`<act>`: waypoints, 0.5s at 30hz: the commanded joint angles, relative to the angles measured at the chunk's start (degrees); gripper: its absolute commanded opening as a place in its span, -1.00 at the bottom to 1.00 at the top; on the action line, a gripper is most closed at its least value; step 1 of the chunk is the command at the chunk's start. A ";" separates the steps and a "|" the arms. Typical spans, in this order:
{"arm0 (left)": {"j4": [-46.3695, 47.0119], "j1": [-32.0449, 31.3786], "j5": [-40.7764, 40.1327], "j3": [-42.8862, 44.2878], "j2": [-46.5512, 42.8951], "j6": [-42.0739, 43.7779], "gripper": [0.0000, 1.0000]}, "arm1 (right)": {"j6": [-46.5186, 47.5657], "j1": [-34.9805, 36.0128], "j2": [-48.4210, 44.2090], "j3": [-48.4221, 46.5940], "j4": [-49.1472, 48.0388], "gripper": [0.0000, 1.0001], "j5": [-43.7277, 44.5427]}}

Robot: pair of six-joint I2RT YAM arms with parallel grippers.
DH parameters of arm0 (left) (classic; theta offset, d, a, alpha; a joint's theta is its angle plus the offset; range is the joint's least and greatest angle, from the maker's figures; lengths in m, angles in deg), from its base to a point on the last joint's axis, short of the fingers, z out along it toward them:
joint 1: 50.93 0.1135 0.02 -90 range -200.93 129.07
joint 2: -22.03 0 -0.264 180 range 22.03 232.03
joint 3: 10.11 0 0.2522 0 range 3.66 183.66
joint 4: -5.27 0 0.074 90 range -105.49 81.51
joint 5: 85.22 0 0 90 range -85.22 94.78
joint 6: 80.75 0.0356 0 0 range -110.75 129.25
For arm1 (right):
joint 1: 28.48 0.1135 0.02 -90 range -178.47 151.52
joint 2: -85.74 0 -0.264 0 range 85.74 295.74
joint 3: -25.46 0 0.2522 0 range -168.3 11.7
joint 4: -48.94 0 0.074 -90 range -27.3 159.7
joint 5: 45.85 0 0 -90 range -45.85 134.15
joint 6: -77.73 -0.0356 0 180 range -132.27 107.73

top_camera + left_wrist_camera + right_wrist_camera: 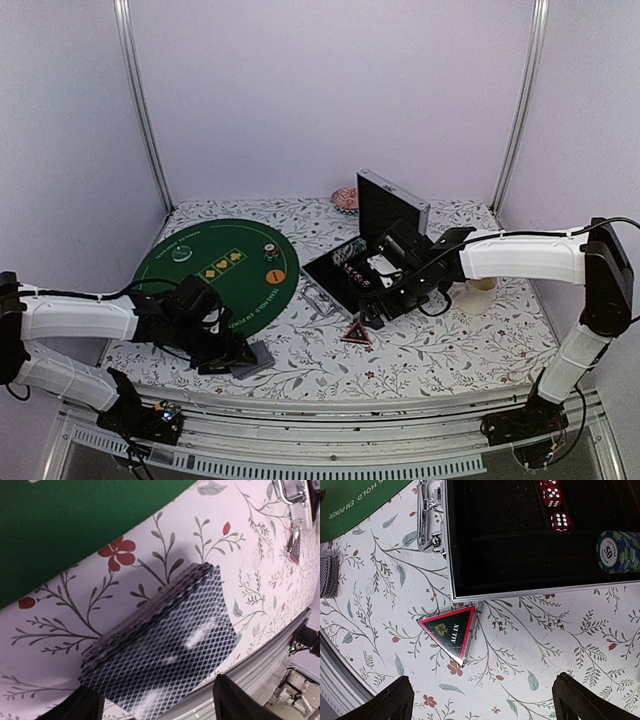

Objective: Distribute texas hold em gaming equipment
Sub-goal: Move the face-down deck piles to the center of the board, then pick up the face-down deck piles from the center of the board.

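A deck of playing cards with grey-blue diamond-pattern backs (165, 645) lies slightly fanned on the floral table near its front edge (256, 358). My left gripper (157, 705) is open, with one finger either side of the deck's near end, neither touching it. It also shows in the top view (232, 355). My right gripper (487, 702) is open and empty above bare table beside the case's front corner (378, 312). A stack of striped poker chips (620, 551) sits inside the case. An orange round button (276, 276) and a chip (270, 252) lie on the green mat.
The open silver case (530, 592) holds red dice (560, 522). A black and red "ALL IN" triangle (451, 632) lies just in front of it. The round green mat (200, 275) is at the left. A cream mug (482, 295) stands right of the case.
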 commanded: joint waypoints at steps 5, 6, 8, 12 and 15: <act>-14.00 -1.08 -4.86 7.03 -3.43 6.59 0.76 | 0.06 -0.11 -0.08 -2.89 0.72 0.98 -0.44; -16.18 -1.11 -6.10 8.75 -3.61 8.03 0.88 | 0.09 -0.10 -0.09 -3.00 0.73 0.98 -0.51; -19.46 -1.14 -9.19 12.83 -3.17 13.04 0.96 | 0.24 -0.09 -0.01 -3.28 0.66 0.98 -0.60; -24.30 -1.62 -13.21 22.65 1.35 24.51 0.96 | 0.35 -0.09 0.04 -3.67 0.88 0.98 -0.87; -26.80 -2.31 -12.53 28.25 5.53 35.55 0.96 | 0.29 -0.14 -0.58 -3.31 0.87 0.98 -0.72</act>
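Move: The deck's middle is about 3 cm to the left hand's right, 1 cm ahead and 1 cm below, with its near-left part between the fingers. The red chips on the mat stand some 8 cm ahead and 11 cm left of that hand; the orange disc is about 21 cm ahead and 8 cm right, the triangular all-in marker 7 cm ahead and 25 cm right. From the right hand the deck lies roughly 28 cm left, 8 cm back and 7 cm lower. The deck on the cloth is let go as the left fingers spread from partly to fully open around it. The hand eases about 1 cm left, then rises clear, some 9 cm up in all, swinging about 5 cm forward towards the green mat, while the wrist turns some 20 degrees so the fingers point more forward. ##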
